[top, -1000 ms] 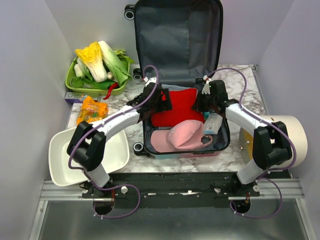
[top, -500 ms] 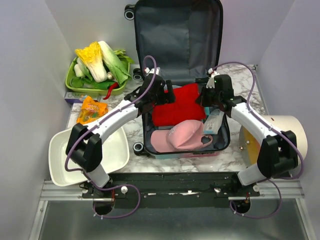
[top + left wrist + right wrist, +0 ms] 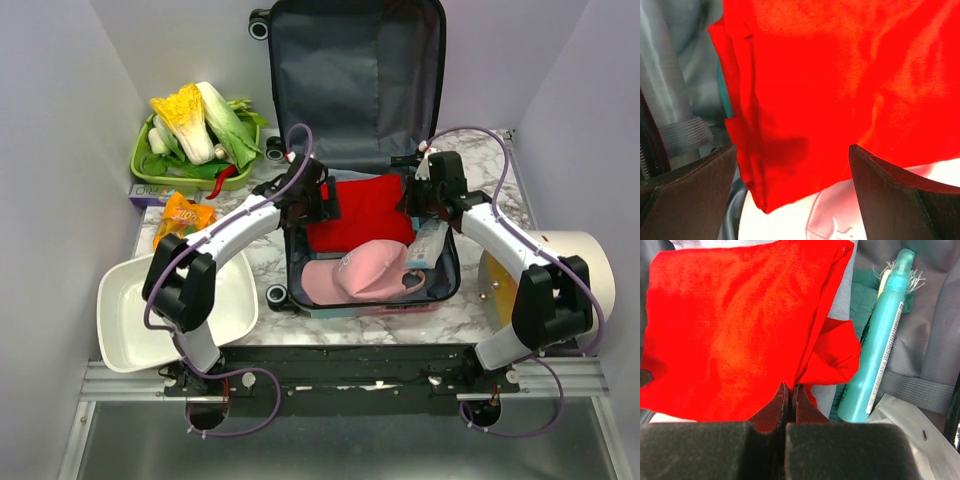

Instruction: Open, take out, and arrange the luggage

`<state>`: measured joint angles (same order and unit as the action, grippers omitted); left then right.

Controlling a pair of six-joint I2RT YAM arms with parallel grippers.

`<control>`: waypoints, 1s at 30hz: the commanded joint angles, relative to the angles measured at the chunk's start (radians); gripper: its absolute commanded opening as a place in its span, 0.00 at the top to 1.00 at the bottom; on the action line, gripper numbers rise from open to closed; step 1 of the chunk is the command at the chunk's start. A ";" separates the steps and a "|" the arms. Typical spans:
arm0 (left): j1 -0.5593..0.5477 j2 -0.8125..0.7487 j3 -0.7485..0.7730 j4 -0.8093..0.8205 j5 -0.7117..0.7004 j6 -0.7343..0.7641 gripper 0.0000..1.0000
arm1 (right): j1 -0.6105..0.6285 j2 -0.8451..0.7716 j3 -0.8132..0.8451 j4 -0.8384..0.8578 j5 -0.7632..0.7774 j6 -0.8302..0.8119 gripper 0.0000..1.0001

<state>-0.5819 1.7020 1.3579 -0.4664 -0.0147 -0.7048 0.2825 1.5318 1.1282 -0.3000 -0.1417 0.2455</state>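
The luggage (image 3: 360,80) lies open on the marble table, its lid leaning on the back wall. Its lower half holds a red cloth (image 3: 360,215), a pink cap (image 3: 365,270) and a teal bottle (image 3: 428,240). My left gripper (image 3: 322,200) hangs open over the red cloth's (image 3: 840,75) left edge, with the cap (image 3: 805,215) below it. My right gripper (image 3: 791,388) is shut on the red cloth's (image 3: 730,330) right edge, beside the teal bottle (image 3: 880,350).
A green tray (image 3: 140,160) of vegetables stands at the back left, with an orange snack pack (image 3: 185,220) in front. A white basin (image 3: 120,320) sits near left, a cream cylinder (image 3: 590,265) near right. A clear plastic bag (image 3: 905,425) lies in the suitcase.
My right gripper has closed on the red cloth's edge. Both arms have shifted slightly, and the cloth is about as wide as before between them.
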 commanded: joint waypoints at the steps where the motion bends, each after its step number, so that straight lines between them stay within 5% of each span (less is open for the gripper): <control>1: -0.001 0.061 0.035 -0.097 0.015 -0.036 0.01 | -0.011 0.019 0.025 -0.034 0.042 -0.012 0.99; 18: 0.005 0.157 0.086 -0.075 0.008 -0.055 0.14 | -0.011 0.019 0.031 -0.036 0.024 -0.020 0.99; 22: 0.007 0.162 0.078 -0.035 0.056 -0.061 0.27 | -0.011 0.013 0.028 -0.036 0.025 -0.020 0.99; 27: 0.007 0.176 0.086 -0.026 0.082 -0.065 0.28 | -0.013 0.011 0.028 -0.037 0.027 -0.020 0.99; 30: 0.007 0.170 0.084 -0.026 0.085 -0.064 0.41 | -0.011 0.008 0.027 -0.037 0.025 -0.018 0.99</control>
<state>-0.5758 1.8664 1.4250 -0.5034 0.0269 -0.7620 0.2798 1.5440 1.1282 -0.3157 -0.1349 0.2413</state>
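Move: The red cloth lies with its middle about 6 cm to the left hand's right, 3 cm back and 5 cm below; its left edge is nearly under the open fingers. The pink cap is roughly 15 cm back, 8 cm right and 5 cm below. The suitcase's left rim runs some 9 cm to the left, 1 cm back and 5 cm below. From the right hand, already pinching the cloth's right edge, the cloth's middle is about 8 cm left, 2 cm back and 4 cm down. Down onto the cloth goes the left hand, about 5 cm, most of it in one quick dip at the start, fingers tipping some 10 degrees steeper. Low over the cloth's left part, its wide-open fingers then close by about a third, their tips coming onto the fabric and starting to gather it. The right hand stays nearly still, fingers shut, keeping its pinch on the right edge. ##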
